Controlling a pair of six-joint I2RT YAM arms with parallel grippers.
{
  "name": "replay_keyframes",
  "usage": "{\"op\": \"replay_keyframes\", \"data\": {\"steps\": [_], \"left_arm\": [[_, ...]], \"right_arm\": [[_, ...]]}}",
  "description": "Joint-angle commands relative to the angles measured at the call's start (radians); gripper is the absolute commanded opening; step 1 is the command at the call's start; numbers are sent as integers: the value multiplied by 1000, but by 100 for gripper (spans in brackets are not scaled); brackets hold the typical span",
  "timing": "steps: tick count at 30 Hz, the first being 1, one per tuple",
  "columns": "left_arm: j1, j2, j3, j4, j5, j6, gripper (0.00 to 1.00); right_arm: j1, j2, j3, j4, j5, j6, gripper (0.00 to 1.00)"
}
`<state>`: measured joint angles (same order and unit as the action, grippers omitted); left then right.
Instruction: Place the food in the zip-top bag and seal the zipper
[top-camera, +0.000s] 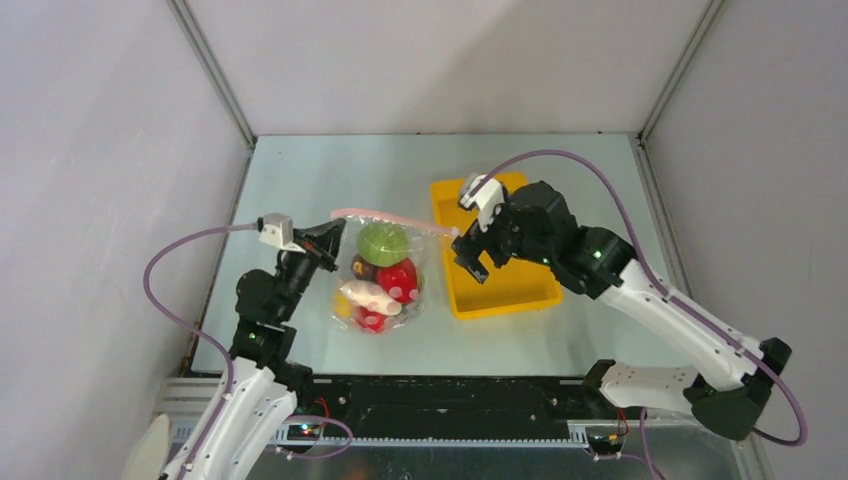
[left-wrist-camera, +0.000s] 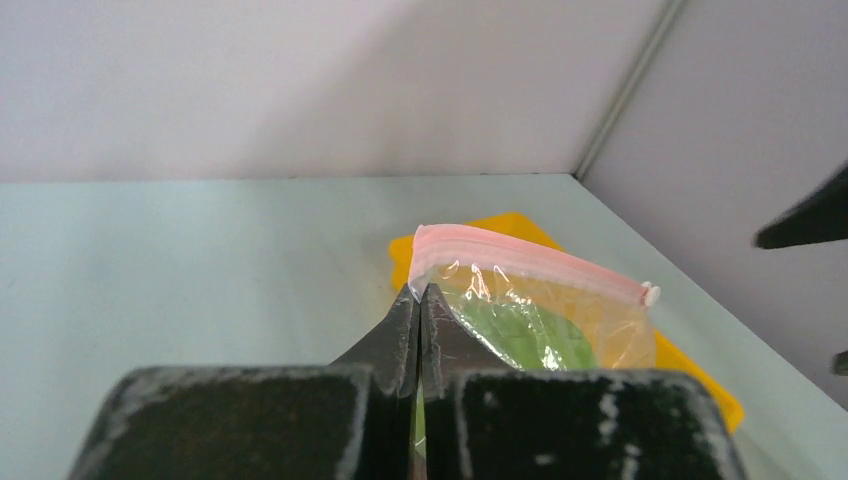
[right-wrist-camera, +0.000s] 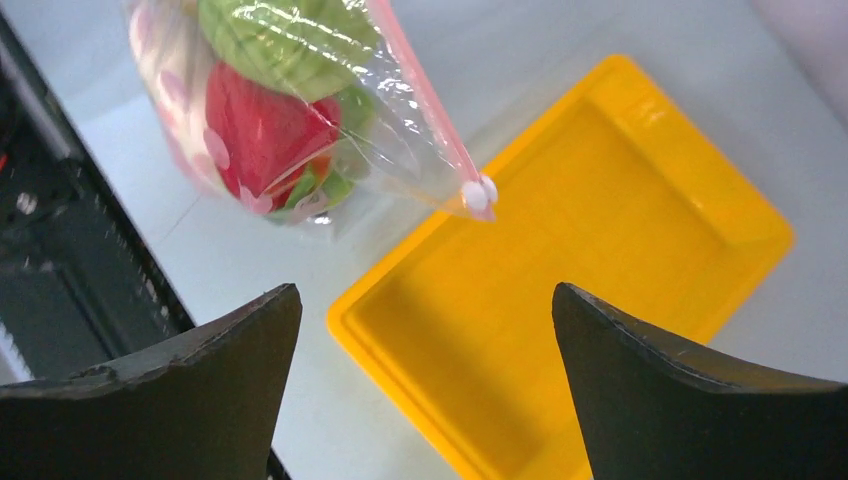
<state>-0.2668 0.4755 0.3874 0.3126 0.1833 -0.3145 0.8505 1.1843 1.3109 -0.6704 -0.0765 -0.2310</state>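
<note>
The clear zip-top bag (top-camera: 385, 275) hangs in mid-table with the food inside: pale green cabbage (top-camera: 382, 241), red apple (top-camera: 398, 278), white radish (top-camera: 365, 297) and dark grapes (top-camera: 361, 268). Its pink zipper (top-camera: 390, 218) runs level across the top to a white slider (top-camera: 455, 232) at the right end. My left gripper (top-camera: 332, 233) is shut on the bag's left top corner (left-wrist-camera: 418, 290). My right gripper (top-camera: 470, 255) is open and empty, just right of the slider, over the tray. The right wrist view shows the slider (right-wrist-camera: 478, 193) beyond the open jaws and the bag (right-wrist-camera: 290, 110).
A yellow rectangular tray (top-camera: 520, 290) lies right of the bag, under my right gripper; it is empty in the right wrist view (right-wrist-camera: 600, 260). Grey walls enclose the table on three sides. A black rail (top-camera: 450, 400) runs along the near edge.
</note>
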Motion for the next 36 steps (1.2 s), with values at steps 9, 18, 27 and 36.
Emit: {"op": "replay_keyframes", "data": {"steps": [9,18,27,36], "left_arm": [[9,321,292,-92,-563,126,0],[120,622,454,-39,-669,307,0],[185,879,725,-175,-772,342,0],[191,963,849,-280,-815,321,52]], "right_arm": [[-8,-366,-246,322,248,109,99],[-14,-453,-292,334,270,102,99],[-18,-445,-302,333,298,88,99],[-27,-440,-302,332,295,82,99]]}}
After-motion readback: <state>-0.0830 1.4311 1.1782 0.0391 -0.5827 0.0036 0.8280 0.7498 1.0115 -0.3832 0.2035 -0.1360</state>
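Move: The filled bag hangs by the left end of its zip from the left fingers, its food about 10 cm to this hand's right, 3 cm back and 13 cm below. The clear back-left stretch of table lies roughly 15 cm ahead, 6 cm left and 27 cm down. The yellow bin is some 42 cm right, 10 cm ahead and 26 cm down. From the right hand, the bag's food lies about level ahead, 22 cm left and 13 cm below. The bag, still pinched by its zip corner, is swung by the left hand about 19 cm forward and 18 cm left, away from the bin towards the back-left of the table. The hand dips about 4 cm, then rises again, turning some 50 degrees counter-clockwise and tipping down; its fingers start to open at the end, letting go of the bag. The right hand, already open and clear, backs off right and up, then slows. ##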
